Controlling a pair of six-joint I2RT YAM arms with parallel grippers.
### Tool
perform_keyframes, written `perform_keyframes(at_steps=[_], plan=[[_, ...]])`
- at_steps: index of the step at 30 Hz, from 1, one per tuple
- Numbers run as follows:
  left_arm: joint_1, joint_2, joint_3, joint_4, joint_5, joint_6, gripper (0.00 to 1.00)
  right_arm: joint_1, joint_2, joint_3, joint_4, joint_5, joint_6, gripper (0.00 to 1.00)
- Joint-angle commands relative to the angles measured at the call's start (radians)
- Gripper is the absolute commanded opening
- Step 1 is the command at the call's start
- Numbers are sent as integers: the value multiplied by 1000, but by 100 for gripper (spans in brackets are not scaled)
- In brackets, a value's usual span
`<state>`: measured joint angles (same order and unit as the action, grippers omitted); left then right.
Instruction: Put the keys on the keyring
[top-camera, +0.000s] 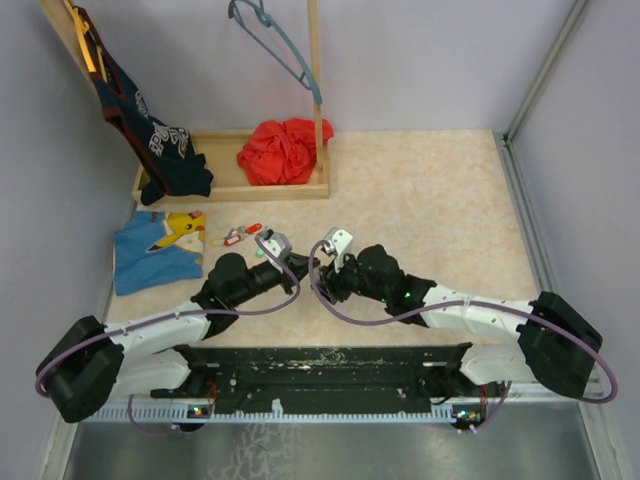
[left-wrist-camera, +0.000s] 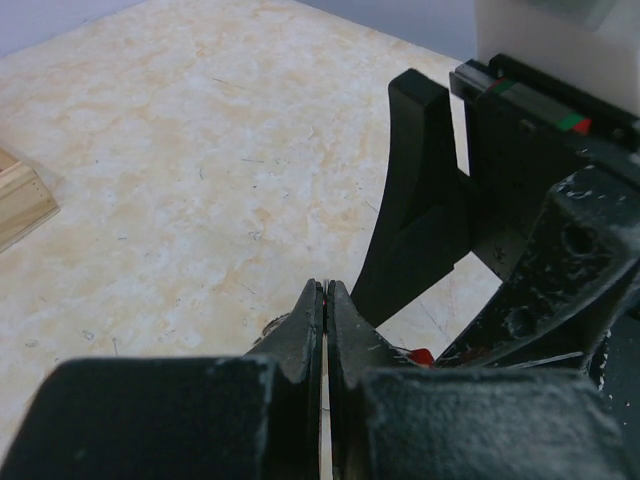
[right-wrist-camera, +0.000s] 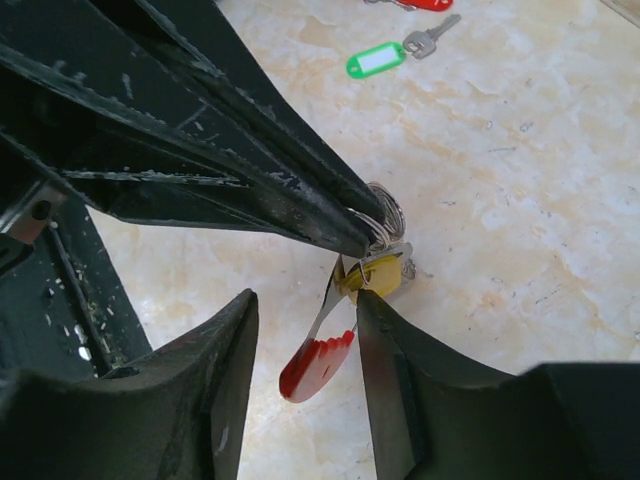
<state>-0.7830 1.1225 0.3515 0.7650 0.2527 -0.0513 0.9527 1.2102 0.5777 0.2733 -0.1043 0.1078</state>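
Observation:
My left gripper (right-wrist-camera: 368, 236) reaches in from the upper left of the right wrist view, shut on the metal coils of the keyring (right-wrist-camera: 388, 210). A yellow-headed key (right-wrist-camera: 388, 276) and a red-headed key (right-wrist-camera: 316, 366) hang from the ring just below the tips. My right gripper (right-wrist-camera: 305, 300) is open, and the red key dangles between its fingers (right-wrist-camera: 400, 370). In the left wrist view my left gripper (left-wrist-camera: 326, 286) has its jaws pressed together, with a right finger (left-wrist-camera: 420, 200) close ahead. From above, the left gripper (top-camera: 298, 266) and the right gripper (top-camera: 322, 268) meet mid-table.
A green-tagged key (right-wrist-camera: 376, 62) lies on the table beyond the grippers, and loose keys (top-camera: 238, 236) lie beside a blue cloth (top-camera: 150, 262). A wooden tray (top-camera: 230, 188) at the back holds a red cloth (top-camera: 284, 150) and a dark garment (top-camera: 165, 150) hangs over its left end.

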Motion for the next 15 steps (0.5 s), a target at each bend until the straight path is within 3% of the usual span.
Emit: perform_keyframes(at_steps=[1,6,11,15], plan=[[3,12,43,70,10,-27,0,0,29,25,102,50,17,42],[3,20,43,85,53,-77,0,0,54,14,129,73,-8,26],[2,12,28,117,91,-146,21,1,62,-11,194,87,-30,0],[2,-37,11,101,62,-191,44,0,64,-32,238,96,-56,0]])
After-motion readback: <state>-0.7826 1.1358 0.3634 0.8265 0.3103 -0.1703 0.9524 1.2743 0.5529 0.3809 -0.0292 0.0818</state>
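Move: The keyring hangs from the left fingers' pads, its middle about 1 cm below and 1 cm right of that hand. From the right hand it is some 2 cm ahead, 1 cm left and about level, with its red tag about 1 cm ahead and 3 cm below that hand. On the table, some 11 cm below the right hand, the green-tagged key lies about 5 cm ahead and 11 cm left. The right fingers pinch the keyring just below the left fingertips, closing from about half open to shut as that hand eases 1.5 cm forward and about 1 cm down. As they shut, the left fingers, holding it until then, let go and open to about a third while the left hand rises 1.5 cm, drawing slightly back and to the right. ##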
